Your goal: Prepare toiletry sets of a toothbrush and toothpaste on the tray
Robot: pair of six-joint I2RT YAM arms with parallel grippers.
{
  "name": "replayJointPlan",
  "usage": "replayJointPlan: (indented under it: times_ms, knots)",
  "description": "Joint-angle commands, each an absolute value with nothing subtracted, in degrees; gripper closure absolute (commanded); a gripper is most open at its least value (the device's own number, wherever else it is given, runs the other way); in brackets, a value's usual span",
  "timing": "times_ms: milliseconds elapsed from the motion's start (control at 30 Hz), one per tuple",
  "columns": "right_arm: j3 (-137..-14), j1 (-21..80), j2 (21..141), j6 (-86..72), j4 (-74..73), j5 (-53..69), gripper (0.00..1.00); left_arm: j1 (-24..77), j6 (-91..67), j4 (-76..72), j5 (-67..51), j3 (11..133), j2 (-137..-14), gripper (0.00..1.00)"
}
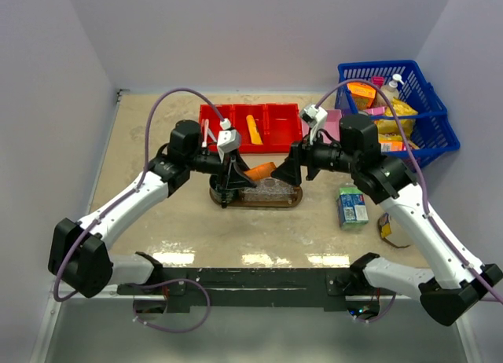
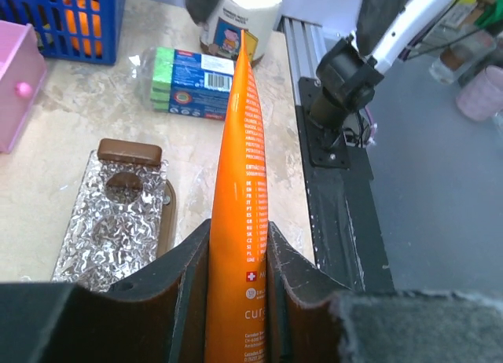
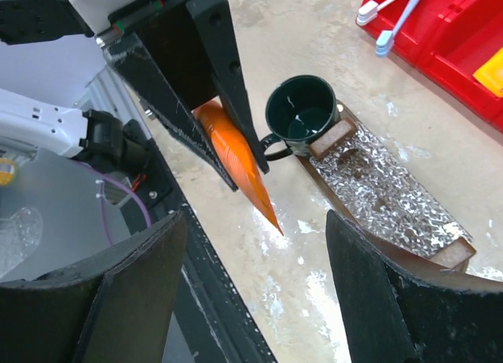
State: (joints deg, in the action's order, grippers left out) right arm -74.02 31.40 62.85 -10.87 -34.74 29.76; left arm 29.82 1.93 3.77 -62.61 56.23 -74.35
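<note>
My left gripper (image 1: 233, 177) is shut on the deep orange toothpaste tube (image 1: 260, 170) and holds it above the middle of the dark brown tray (image 1: 292, 199). In the left wrist view the tube (image 2: 240, 143) stands clamped between both fingers, beside the tray (image 2: 167, 221). My right gripper (image 1: 286, 171) is open and empty, facing the tube's tip (image 3: 259, 194) just right of it. The yellower tube (image 1: 254, 130) lies in the red bin's middle compartment. White toothbrushes (image 1: 206, 132) lie in the bin's left compartment and also show in the right wrist view (image 3: 393, 5).
The red three-compartment bin (image 1: 283, 141) stands behind the tray. A dark green mug (image 3: 301, 114) sits at the tray's left end. A pink box (image 1: 333, 124) and a blue basket (image 1: 434, 111) of goods stand at the back right. A green and blue packet (image 1: 353, 205) lies right of the tray.
</note>
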Motion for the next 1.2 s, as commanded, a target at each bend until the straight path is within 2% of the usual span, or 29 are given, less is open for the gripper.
replayJointPlan:
  times_ms: [0, 67, 433, 767, 867, 967, 1000, 1067, 1100, 1133, 1167]
  knots:
    - [-72.25, 31.38, 60.82, -13.27, -27.51, 34.01, 0.28, 29.0, -3.34, -5.88, -68.64, 56.08, -71.54, 0.96]
    - [-71.81, 31.38, 61.17, -13.45, -27.25, 34.71, 0.29, 28.92, -3.78, -6.33, -69.26, 55.9, -71.45, 0.96]
    - [-70.4, 31.38, 62.75, -13.36, -24.61, 38.22, 0.63, 28.92, -4.22, -6.94, -71.37, 55.81, -71.46, 0.96]
    - [-67.85, 31.55, 63.19, -14.33, -21.98, 42.1, 0.74, 28.92, -4.48, -7.56, -70.66, 55.55, -71.54, 0.96]
    - [-67.24, 31.46, 63.19, -14.85, -21.01, 42.45, 0.8, 28.83, -4.48, -7.56, -70.58, 55.63, -71.72, 0.96]
    - [-66.8, 31.47, 63.19, -15.64, -19.34, 42.89, 0.99, 28.92, -4.39, -7.38, -70.31, 55.55, -71.63, 0.95]
    - [-66.62, 31.46, 63.02, -15.91, -18.99, 42.63, 1.0, 28.92, -4.22, -7.21, -69.79, 55.63, -71.63, 0.94]
    - [-66.45, 31.55, 62.67, -16.43, -18.2, 42.1, 1.0, 28.92, -3.87, -6.42, -69.09, 55.81, -71.63, 0.85]
    - [-66.62, 31.55, 62.32, -16.87, -18.11, 40.88, 1.0, 28.92, -3.17, -5.81, -68.3, 56.16, -71.63, 0.78]
    - [-66.8, 31.47, 62.14, -17.05, -18.19, 40.17, 1.0, 28.92, -2.56, -5.1, -67.51, 56.42, -71.37, 0.6]
    - [-67.67, 31.46, 62.05, -17.14, -18.8, 39.47, 1.0, 28.92, -2.2, -4.05, -66.54, 56.51, -71.19, 0.5]
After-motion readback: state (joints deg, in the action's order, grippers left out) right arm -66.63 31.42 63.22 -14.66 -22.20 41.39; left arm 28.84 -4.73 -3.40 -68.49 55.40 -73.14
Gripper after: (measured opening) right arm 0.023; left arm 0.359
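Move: The orange toothpaste is already in the left fingers, its middle about 4 cm right of the left hand point. From the open right hand, it lies roughly 7 cm to the left and 4 cm lower, its thin free end nearest. The clear tray is about 6 cm ahead and 5 cm left of the right hand, some 26 cm below; the green mug is 5 cm ahead and 18 cm left, equally low. The toothpaste's thin free end gets pinched between the right fingers, which go from wide open to shut as that hand slides about 3 cm left and slightly back, turning some 10 degrees counter-clockwise. Early on, the left hand lifts the tube about 2.5 cm and eases back a little, then holds it steady for the right; only at the very end do its fingers begin to loosen. ##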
